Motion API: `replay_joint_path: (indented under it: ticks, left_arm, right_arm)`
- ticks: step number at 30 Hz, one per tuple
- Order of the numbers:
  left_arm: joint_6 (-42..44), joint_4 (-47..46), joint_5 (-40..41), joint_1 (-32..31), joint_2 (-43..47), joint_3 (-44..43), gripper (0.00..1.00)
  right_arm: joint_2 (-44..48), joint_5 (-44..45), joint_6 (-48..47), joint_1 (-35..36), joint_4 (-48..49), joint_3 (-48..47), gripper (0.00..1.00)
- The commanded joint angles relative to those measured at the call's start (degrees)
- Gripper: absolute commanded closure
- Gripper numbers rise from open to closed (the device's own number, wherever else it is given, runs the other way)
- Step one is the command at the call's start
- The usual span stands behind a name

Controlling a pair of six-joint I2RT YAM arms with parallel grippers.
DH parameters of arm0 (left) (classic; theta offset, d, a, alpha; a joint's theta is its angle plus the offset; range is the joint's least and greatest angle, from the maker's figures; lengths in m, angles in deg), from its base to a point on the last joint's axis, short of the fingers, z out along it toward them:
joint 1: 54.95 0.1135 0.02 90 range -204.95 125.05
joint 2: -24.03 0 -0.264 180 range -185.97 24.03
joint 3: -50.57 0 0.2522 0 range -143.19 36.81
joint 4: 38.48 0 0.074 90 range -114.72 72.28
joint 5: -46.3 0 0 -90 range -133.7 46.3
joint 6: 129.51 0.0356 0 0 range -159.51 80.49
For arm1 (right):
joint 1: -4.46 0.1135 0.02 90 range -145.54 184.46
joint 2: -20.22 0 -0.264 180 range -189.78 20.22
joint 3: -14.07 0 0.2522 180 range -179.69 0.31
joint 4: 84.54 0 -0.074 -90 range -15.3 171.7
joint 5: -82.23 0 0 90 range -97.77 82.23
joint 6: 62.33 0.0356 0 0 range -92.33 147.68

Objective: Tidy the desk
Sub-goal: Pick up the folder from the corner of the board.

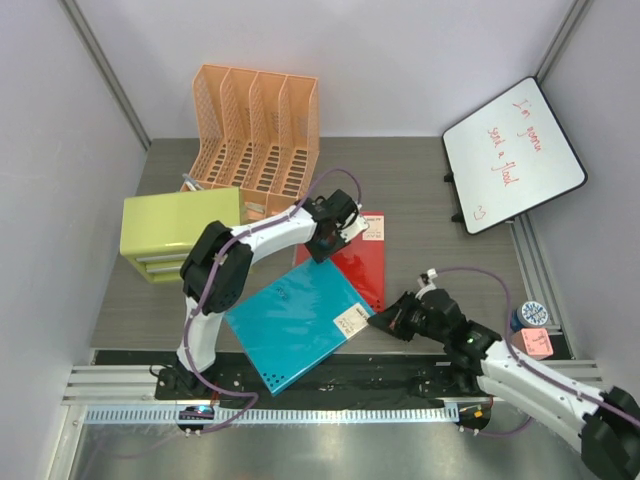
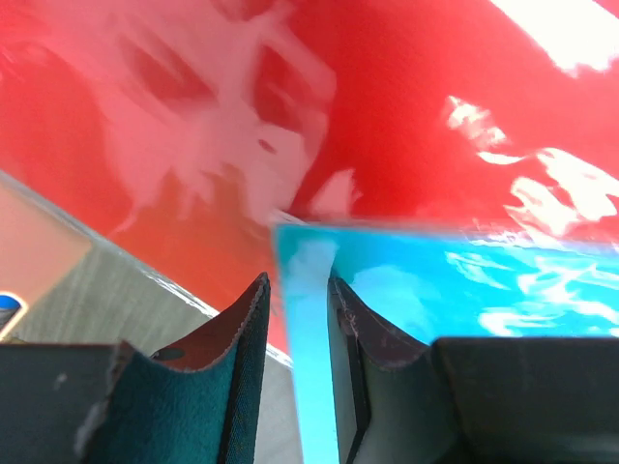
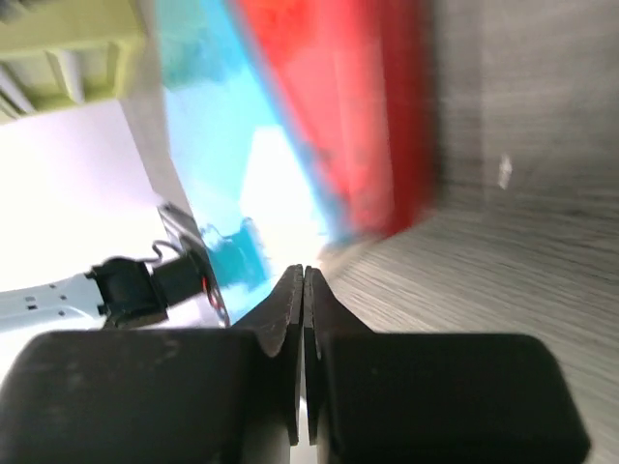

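The dark grey desk [image 1: 420, 190] holds a blue folder [image 1: 295, 325] lying askew on top of a red folder [image 1: 365, 265]. My left gripper [image 1: 320, 245] is at the blue folder's far corner. In the left wrist view its jaws [image 2: 298, 280] straddle the blue folder's edge [image 2: 309, 387]: the right finger touches it, a narrow gap shows on the left, and the red folder [image 2: 387, 116] lies beyond. My right gripper [image 1: 385, 322] is shut and empty, low over the desk at the blue folder's right corner. Its blurred wrist view shows the gripper [image 3: 305, 271], the blue folder [image 3: 203, 145] and the red folder [image 3: 348, 116].
An orange mesh file rack [image 1: 255, 130] stands at the back left. A lime-green drawer cabinet [image 1: 180, 232] sits in front of it, close to my left arm. A whiteboard [image 1: 512, 155] lies at the back right. Small blue [image 1: 530, 315] and pink [image 1: 537, 343] items sit at the right edge.
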Motion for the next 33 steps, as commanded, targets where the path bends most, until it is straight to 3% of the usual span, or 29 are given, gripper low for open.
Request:
replay_joint_path:
  ticks: [1, 5, 9, 12, 13, 15, 16, 17, 21, 25, 33]
  left_arm:
    - [-1.3, 8.3, -3.6, -0.5, 0.6, -8.4, 0.68]
    - [-1.3, 13.3, -3.3, 0.5, 2.2, -16.3, 0.67]
    - [-0.8, 17.7, -2.5, 2.4, 3.1, -25.1, 0.66]
    - [0.4, 19.3, -0.6, 4.3, 3.6, -25.7, 0.66]
    - [1.1, 20.1, 0.0, 4.8, 4.2, -25.0, 0.66]
    - [3.9, 20.3, 1.6, 5.5, 6.0, -18.6, 0.67]
    - [5.2, 19.7, 2.3, 5.6, 9.0, -15.3, 0.67]
    - [6.5, 19.0, 2.8, 5.5, 11.0, -8.1, 0.67]
    - [10.7, 17.0, 5.0, 5.8, 18.1, 6.6, 0.68]
    - [10.2, 14.2, 5.2, 5.9, 22.9, 15.9, 0.68]
    - [8.0, 9.8, 5.6, 6.1, 22.5, 22.1, 0.68]
  right_arm:
    - [15.0, 10.9, -6.7, -0.2, -19.3, -7.7, 0.99]
    - [26.5, 13.9, -6.8, -0.2, -30.2, -10.9, 0.99]
    - [30.2, 12.5, -5.4, -0.2, -34.6, -11.6, 0.99]
    - [26.1, 7.6, -4.6, -0.2, -33.4, -10.0, 0.74]
    - [24.5, 6.7, -5.0, -0.3, -32.0, -9.9, 0.54]
    - [18.4, 4.8, -7.9, -0.2, -31.9, -11.5, 0.45]
    - [16.5, 4.3, -9.1, -0.2, -31.8, -12.2, 0.36]
    - [14.2, 3.8, -10.3, -0.2, -31.7, -12.9, 0.32]
    - [5.6, 0.4, -12.7, 0.0, -27.1, -12.7, 0.16]
    - [2.5, -1.3, -9.5, 0.4, -13.6, -9.3, 0.01]
    - [-10.6, 1.2, -8.4, 6.1, -2.8, -10.0, 0.0]
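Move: My right hand is shut beside the label corner of the blue folder. The label's middle lies about 4 cm to its left, level with it and some 3 cm below; the folder's middle is about 18 cm left. The red folder's middle is roughly 14 cm ahead and 6 cm left. From my left hand, the blue folder's middle lies about 16 cm back and 6 cm left, the red folder's about 5 cm right, and the green cabinet some 34 cm left and 4 cm ahead. My right hand, its shut fingers empty, rises about 9 cm and comes back down beside the blue folder's label corner, opening wide on the way down, for another try at the corner. Meanwhile my left hand arcs up some 13 cm over the folders, then sweeps left and back and sinks to its old height by the blue folder's far-left edge, fingers still part open, wrist tilting about 15 degrees. ##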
